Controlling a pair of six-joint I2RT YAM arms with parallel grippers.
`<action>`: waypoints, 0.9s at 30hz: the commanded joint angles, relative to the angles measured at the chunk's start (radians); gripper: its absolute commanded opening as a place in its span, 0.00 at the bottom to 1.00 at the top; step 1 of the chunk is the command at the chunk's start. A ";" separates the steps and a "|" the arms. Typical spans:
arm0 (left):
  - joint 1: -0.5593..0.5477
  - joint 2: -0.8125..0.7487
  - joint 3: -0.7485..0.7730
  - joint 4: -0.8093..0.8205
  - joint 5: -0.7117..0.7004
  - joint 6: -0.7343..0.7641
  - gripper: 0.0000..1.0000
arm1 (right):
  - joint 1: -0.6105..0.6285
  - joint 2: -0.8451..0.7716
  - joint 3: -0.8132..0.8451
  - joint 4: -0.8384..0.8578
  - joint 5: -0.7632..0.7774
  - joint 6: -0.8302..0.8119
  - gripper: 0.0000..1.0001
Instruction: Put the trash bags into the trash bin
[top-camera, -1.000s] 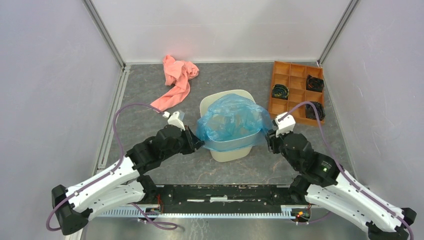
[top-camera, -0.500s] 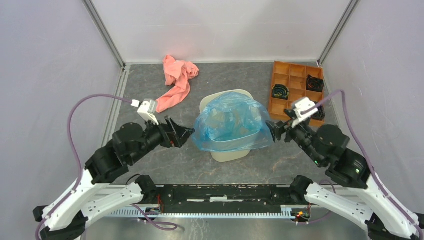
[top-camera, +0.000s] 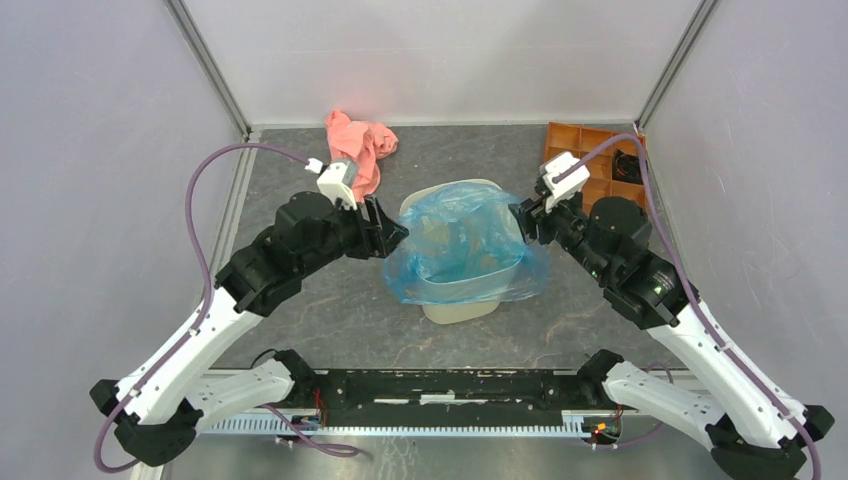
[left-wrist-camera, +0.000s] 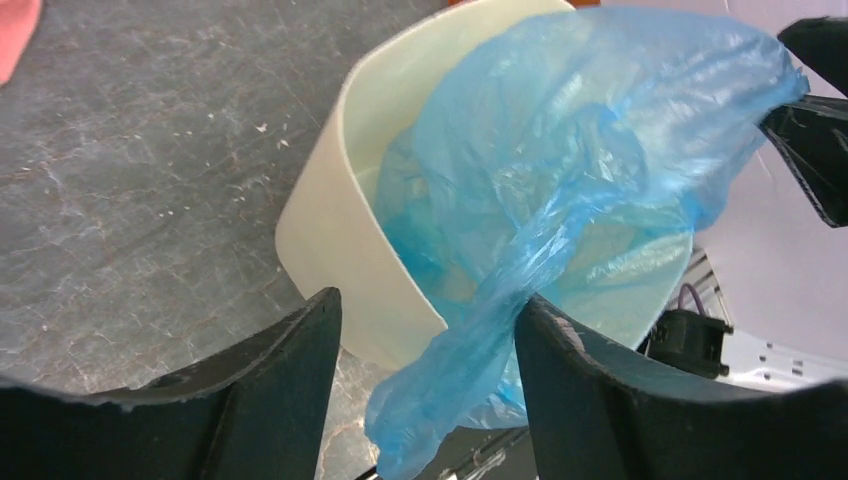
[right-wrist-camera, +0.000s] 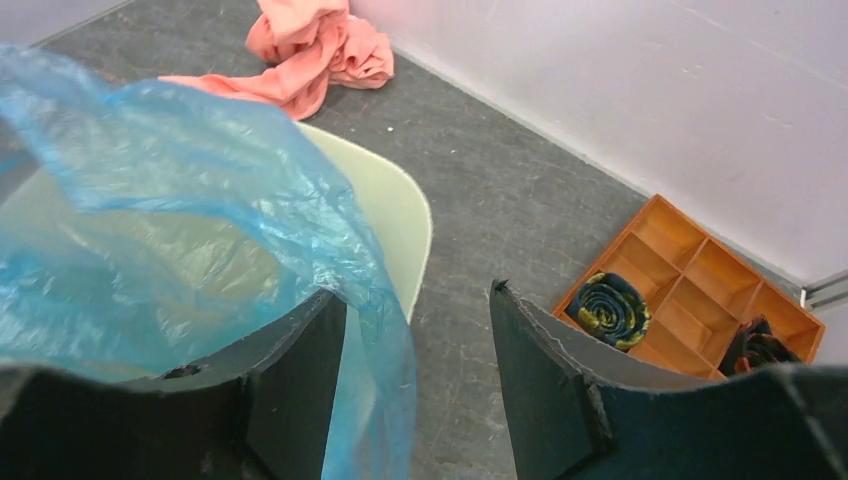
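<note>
The translucent blue trash bag (top-camera: 465, 240) sits in the cream-beige trash bin (top-camera: 460, 308), its mouth spread over the rim and hanging down the near wall. My left gripper (top-camera: 398, 235) is at the bin's left side, open. In the left wrist view the bag (left-wrist-camera: 560, 180) trails down between the open jaws of the left gripper (left-wrist-camera: 428, 300), against the right finger (left-wrist-camera: 600, 400), beside the bin (left-wrist-camera: 330, 250). My right gripper (top-camera: 520, 215) is at the bin's right side, open. In the right wrist view the bag (right-wrist-camera: 200, 200) drapes past the left finger (right-wrist-camera: 290, 390) of the right gripper (right-wrist-camera: 416, 292).
A pink-salmon cloth (top-camera: 355, 150) lies at the back left, just behind my left wrist; it also shows in the right wrist view (right-wrist-camera: 310, 50). An orange compartment tray (top-camera: 575, 137) holding dark coiled rolls (right-wrist-camera: 608, 308) stands at the back right, partly behind my right arm. White walls enclose the table.
Both grippers have moved from the bin's near corners outward, then up and toward its far sides. The bag's mouth has spread wider and sagged down over the near rim.
</note>
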 joint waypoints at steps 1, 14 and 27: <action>0.072 -0.025 -0.008 0.058 0.120 0.034 0.69 | -0.100 0.006 0.029 0.098 -0.161 0.002 0.62; 0.233 0.038 -0.022 0.148 0.273 0.058 0.39 | -0.214 0.108 0.011 0.217 -0.354 0.059 0.14; 0.386 0.166 -0.042 0.256 0.329 0.074 0.19 | -0.268 0.231 -0.058 0.361 -0.207 0.091 0.00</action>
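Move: The trash bag drapes over the bin's mouth, its left rim already between the left hand's open fingers, about 1 cm right of and below that hand point. The bin's middle is some 5 cm ahead, 10 cm right and 20 cm down. The pink cloth lies about 30 cm ahead, 11 cm left. The right hand has the bag's right rim between its open fingers, about 1 cm left and below. From it the bin is about 2 cm ahead, 10 cm left, and the wooden tray about 25 cm ahead, 20 cm right. Forward go both hands together, about 7 cm each, sinking some 2 cm late on, with the left hand also easing nearly 3 cm to its left. On the way the fingers close on the bag's rim: the right pair shuts fully by the middle of the reach, the left more slowly to nearly shut. Both pinch the plastic and carry it towards the bin's far edge. ##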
